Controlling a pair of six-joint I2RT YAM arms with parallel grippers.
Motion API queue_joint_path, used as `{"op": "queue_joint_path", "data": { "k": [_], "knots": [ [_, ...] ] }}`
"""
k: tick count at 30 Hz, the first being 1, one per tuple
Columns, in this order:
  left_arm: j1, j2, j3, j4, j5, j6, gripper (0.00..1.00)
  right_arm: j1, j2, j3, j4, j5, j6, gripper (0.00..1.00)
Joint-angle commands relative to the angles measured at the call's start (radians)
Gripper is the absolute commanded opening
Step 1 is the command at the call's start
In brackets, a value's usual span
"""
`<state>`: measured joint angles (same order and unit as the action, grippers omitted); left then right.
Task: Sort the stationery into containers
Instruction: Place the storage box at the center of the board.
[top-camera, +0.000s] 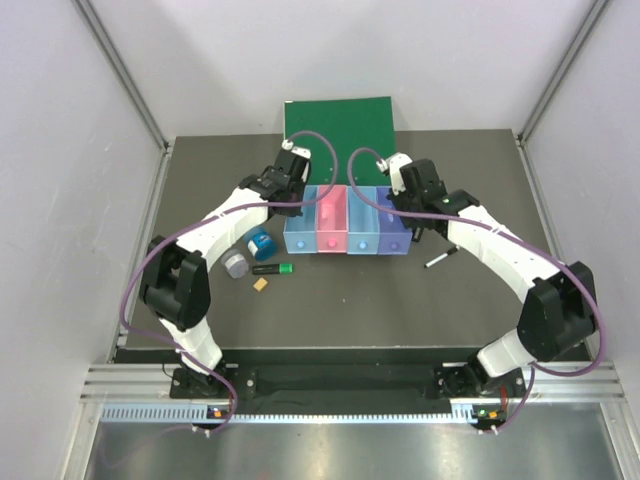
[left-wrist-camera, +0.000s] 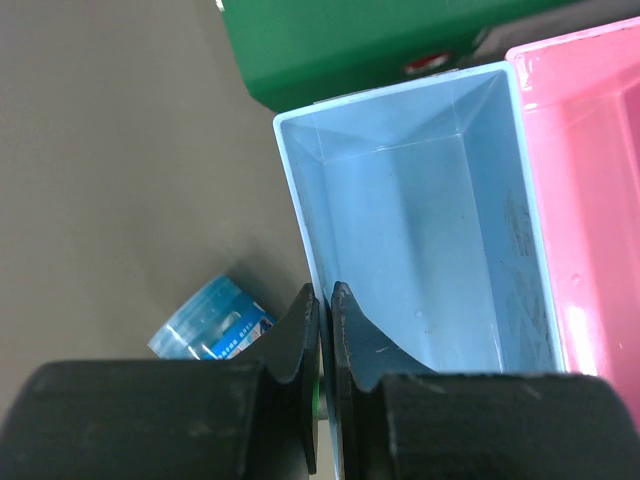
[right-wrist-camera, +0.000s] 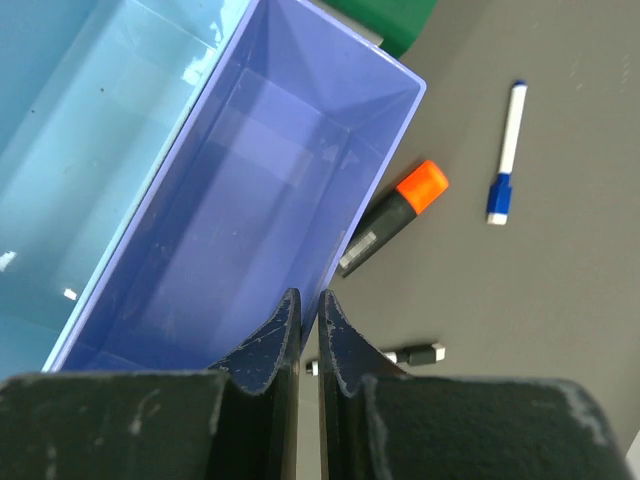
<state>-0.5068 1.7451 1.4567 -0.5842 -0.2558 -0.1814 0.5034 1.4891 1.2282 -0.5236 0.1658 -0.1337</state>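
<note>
The containers (top-camera: 345, 232), four joined bins, stand mid-table; all look empty. My left gripper (left-wrist-camera: 322, 290) is shut on the left wall of the end light blue bin (left-wrist-camera: 420, 220). My right gripper (right-wrist-camera: 308, 295) is shut on the right wall of the purple bin (right-wrist-camera: 250, 210). A blue tin (top-camera: 260, 243), grey tin (top-camera: 236, 263), green-capped highlighter (top-camera: 272, 268) and orange block (top-camera: 260, 284) lie left of the row. Right of it lie an orange-capped highlighter (right-wrist-camera: 395, 215), a blue-capped pen (right-wrist-camera: 505, 152) and a black-capped pen (top-camera: 440, 259).
A large green binder (top-camera: 338, 125) stands upright just behind the bins, against the back wall. White enclosure walls close in the dark table on the left, right and back. Both arms arch over the table's sides toward the bin row.
</note>
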Motion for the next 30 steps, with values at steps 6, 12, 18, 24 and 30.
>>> {"op": "queue_joint_path", "data": {
  "k": [6, 12, 18, 24, 30],
  "knots": [
    [-0.09, 0.053, -0.01, 0.17, 0.168, 0.042, 0.0, 0.084, 0.034, 0.007, 0.295, -0.189, -0.01, 0.0],
    [-0.091, 0.116, 0.014, 0.167, 0.147, 0.033, 0.0, 0.083, 0.095, 0.022, 0.304, -0.187, -0.041, 0.0],
    [-0.091, 0.145, 0.011, 0.193, 0.124, 0.031, 0.0, 0.072, 0.152, 0.039, 0.327, -0.186, -0.055, 0.0],
    [-0.091, 0.171, 0.019, 0.196, 0.116, 0.04, 0.0, 0.067, 0.207, 0.065, 0.349, -0.175, -0.067, 0.0],
    [-0.091, 0.191, 0.025, 0.202, 0.116, 0.046, 0.0, 0.064, 0.238, 0.076, 0.359, -0.17, -0.081, 0.04]
  ]
}}
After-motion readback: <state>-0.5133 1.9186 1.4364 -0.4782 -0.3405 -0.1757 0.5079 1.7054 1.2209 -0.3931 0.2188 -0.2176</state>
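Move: The left hand holds the storage box by its left rim, the right hand by its right rim. The board's middle lies about 11 cm to the right of the left hand, 2 cm ahead and 13 cm below; it is 11 cm to the left of the right hand, 3 cm ahead and 13 cm below. From the left hand, the green binder's middle is some 21 cm ahead and 11 cm right, and the blue jar 7 cm left and 3 cm back. The orange-capped marker lies 7 cm right of the right hand, 2 cm ahead. Both arms, each still pinching its outer rim, lower the storage box together by roughly 6.5 cm towards the middle of the board, most of it in the first half after a slight draw back. The descent then nearly levels off and they ease the box 2 to 3 cm forward towards the green binder's near edge, the wrists rolling opposite ways by some 5 to 10 degrees so that each hand's outer side rises, the fingers staying shut. ##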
